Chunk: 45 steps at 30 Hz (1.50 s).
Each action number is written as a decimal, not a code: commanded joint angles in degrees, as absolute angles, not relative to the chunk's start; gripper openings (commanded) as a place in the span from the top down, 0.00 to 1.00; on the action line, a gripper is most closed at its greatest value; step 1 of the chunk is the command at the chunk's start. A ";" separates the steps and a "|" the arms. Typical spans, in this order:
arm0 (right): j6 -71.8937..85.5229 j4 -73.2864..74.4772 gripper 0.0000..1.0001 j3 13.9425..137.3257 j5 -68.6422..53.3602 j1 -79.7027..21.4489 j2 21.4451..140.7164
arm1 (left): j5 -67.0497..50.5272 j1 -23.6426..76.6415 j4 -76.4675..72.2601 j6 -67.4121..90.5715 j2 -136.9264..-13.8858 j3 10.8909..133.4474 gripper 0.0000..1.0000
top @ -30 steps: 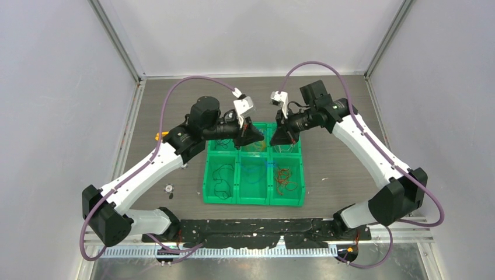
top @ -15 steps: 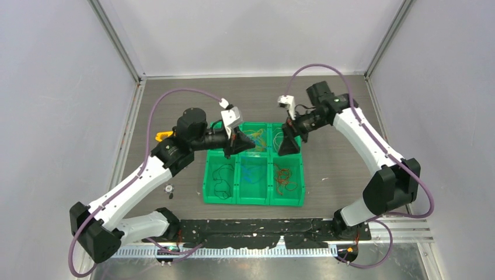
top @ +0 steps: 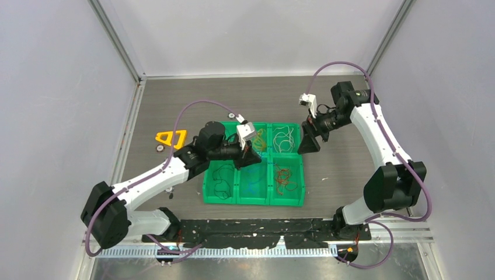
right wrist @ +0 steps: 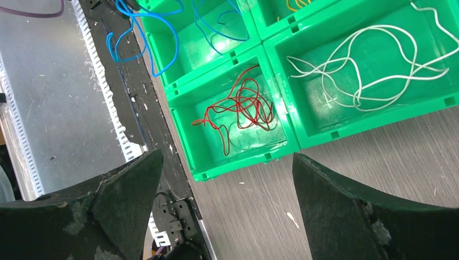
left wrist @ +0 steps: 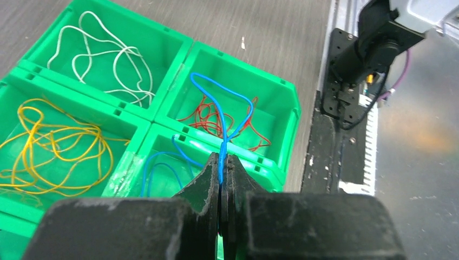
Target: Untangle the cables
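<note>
A green six-compartment tray (top: 254,201) holds the cables sorted by colour: yellow (top: 258,139) and white (top: 285,139) at the back, black (top: 222,178), blue (top: 253,175) and red (top: 285,178) in front. My left gripper (top: 252,156) hangs over the tray's middle, shut on a blue cable (left wrist: 219,114) that loops up from its tips (left wrist: 221,162) above the red cable (left wrist: 208,122) and the blue compartment (left wrist: 157,162). My right gripper (top: 309,143) stands open just off the tray's right edge, nothing between its fingers (right wrist: 226,157). It looks at the white (right wrist: 373,70) and red (right wrist: 243,108) cables.
A yellow triangular piece (top: 171,137) and small white discs (top: 159,148) lie on the table left of the tray. A black rail (top: 257,224) runs along the near edge. Grey walls close in the left, right and back.
My right gripper opened and drew back to the right, out of the tray. My left gripper swung from the back row toward the tray's middle, still shut on the blue cable.
</note>
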State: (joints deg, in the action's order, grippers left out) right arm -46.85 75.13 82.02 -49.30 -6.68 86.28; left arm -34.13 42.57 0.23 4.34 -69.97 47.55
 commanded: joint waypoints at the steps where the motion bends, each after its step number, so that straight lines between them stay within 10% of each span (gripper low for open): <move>1: -48.83 77.06 0.05 84.05 -50.94 -5.43 86.96 | -28.22 42.98 -9.63 4.48 -70.87 45.75 1.00; 30: -49.47 80.30 0.05 89.14 -49.77 -4.98 89.26 | -4.18 51.60 21.56 -35.91 -93.80 58.02 1.00; 38: -49.93 79.53 0.05 88.69 -51.23 -4.74 88.57 | -8.05 53.09 30.53 -36.30 -88.74 61.93 0.35; 45: -49.82 78.35 0.05 87.90 -52.03 -4.45 86.56 | -12.04 53.35 40.20 -33.94 -82.75 67.91 0.07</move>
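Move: The left hand still pinches a loop of the blue cable, the rest hanging towards the near-middle compartment, whose middle lies about 19 cm below, some 2 cm back and straight in line sideways. From that hand, the red cable is about 12 cm right and 1 cm back, the black cable about 12 cm left and 2 cm back, the yellow cable some 13 cm ahead. From the idle right hand, that compartment is about 19 cm left, 7 cm back and 19 cm below. Down about 15 cm goes the left hand with the blue cable, into the near-middle compartment, drifting a little forward and left while the wrist swings the sideways-pointing fingers steeply down, some 50 degrees. At the bottom the fingers open wide and let go of the cable, then the hand backs up about 5 cm and draws back towards the base by about 3 cm. ##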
